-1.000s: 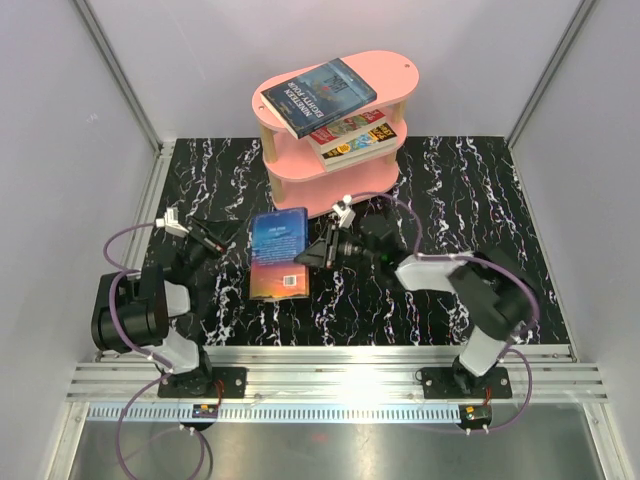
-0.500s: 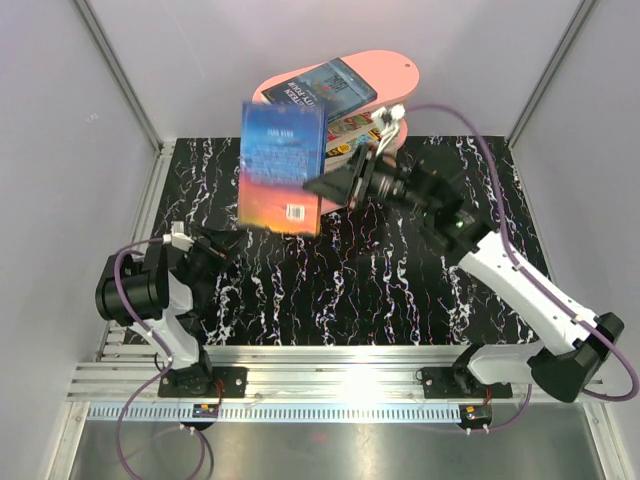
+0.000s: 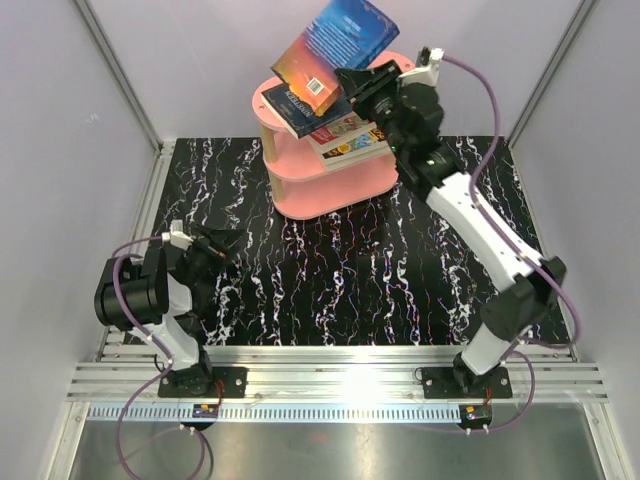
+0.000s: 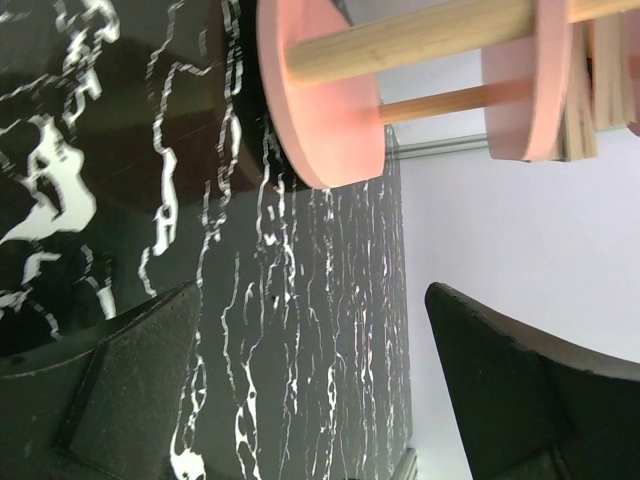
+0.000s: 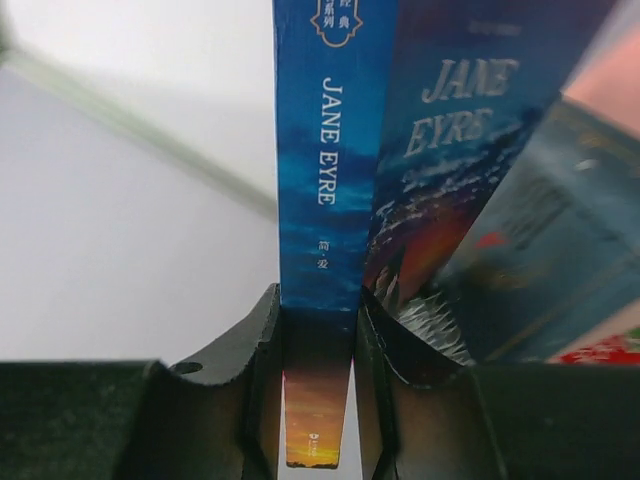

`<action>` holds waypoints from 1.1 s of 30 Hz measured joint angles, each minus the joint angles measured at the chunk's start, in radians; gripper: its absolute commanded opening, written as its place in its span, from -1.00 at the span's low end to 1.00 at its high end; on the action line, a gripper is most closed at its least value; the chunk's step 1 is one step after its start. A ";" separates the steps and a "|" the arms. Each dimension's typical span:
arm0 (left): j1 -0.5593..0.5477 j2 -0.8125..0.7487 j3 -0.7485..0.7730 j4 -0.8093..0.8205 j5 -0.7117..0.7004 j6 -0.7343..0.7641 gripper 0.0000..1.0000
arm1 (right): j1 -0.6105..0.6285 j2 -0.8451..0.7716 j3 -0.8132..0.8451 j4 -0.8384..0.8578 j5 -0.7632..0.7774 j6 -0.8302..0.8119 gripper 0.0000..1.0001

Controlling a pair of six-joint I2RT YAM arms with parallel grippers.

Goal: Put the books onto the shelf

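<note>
My right gripper (image 3: pixel 354 84) is shut on the spine end of a blue-and-orange "Jane Eyre" book (image 3: pixel 335 48). The book hangs tilted above the top board of the pink shelf (image 3: pixel 330 195). In the right wrist view the spine (image 5: pixel 320 150) runs up from between my jaws (image 5: pixel 318 390), which press it on both sides. A dark blue book (image 3: pixel 298 108) lies on the top board, under the held one. Red and yellow books (image 3: pixel 352 138) lie on the middle board. My left gripper (image 3: pixel 207 243) is open and holds nothing, low over the table at the left, far from the shelf.
The black marbled table (image 3: pixel 400 270) is fenced by grey walls on three sides. In the left wrist view the shelf's bottom board (image 4: pixel 320 100) and a wooden post (image 4: pixel 420 32) stand ahead of my open fingers (image 4: pixel 130 380).
The right arm has lifted the blue-and-orange book off the table and carried it up and back, over the shelf's top board. The left arm has moved down slightly.
</note>
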 measured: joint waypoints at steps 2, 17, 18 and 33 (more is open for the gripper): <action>0.000 -0.021 0.000 0.001 0.000 0.007 0.97 | -0.010 0.072 -0.002 -0.006 0.103 0.039 -1.00; 0.000 0.059 0.003 0.008 0.011 -0.038 0.97 | 0.078 0.169 -0.006 0.021 0.396 0.148 -1.00; 0.000 0.069 0.003 0.003 0.013 -0.045 0.97 | 0.080 0.169 -0.006 0.019 0.398 0.154 -1.00; 0.000 0.074 0.003 0.004 0.016 -0.071 0.97 | 0.078 0.112 -0.051 -0.063 0.348 0.248 0.75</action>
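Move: The right hand already grips the tilted blue Jane Eyre book over the shelf unit. The dark Nineteen Eighty-Four book lies on the top shelf about 6 cm ahead, 4 cm to the left and 12 cm below this hand, and the stack of books on the middle shelf is some 9 cm ahead, 2 cm right and 25 cm below. From the idle, empty left hand the dark book is roughly 14 cm ahead, 19 cm right and 31 cm up. The right hand swings the gripped blue book quickly forward and down, about 7 cm out and 8 cm lower, onto the dark book on the top shelf, while the wrist turns some 15 degrees clockwise and the fingers tip down by about as much. It then eases back about 3 cm, slightly lower and a touch left, and at the very end opens the fingers wide to let go of the blue book's spine. ##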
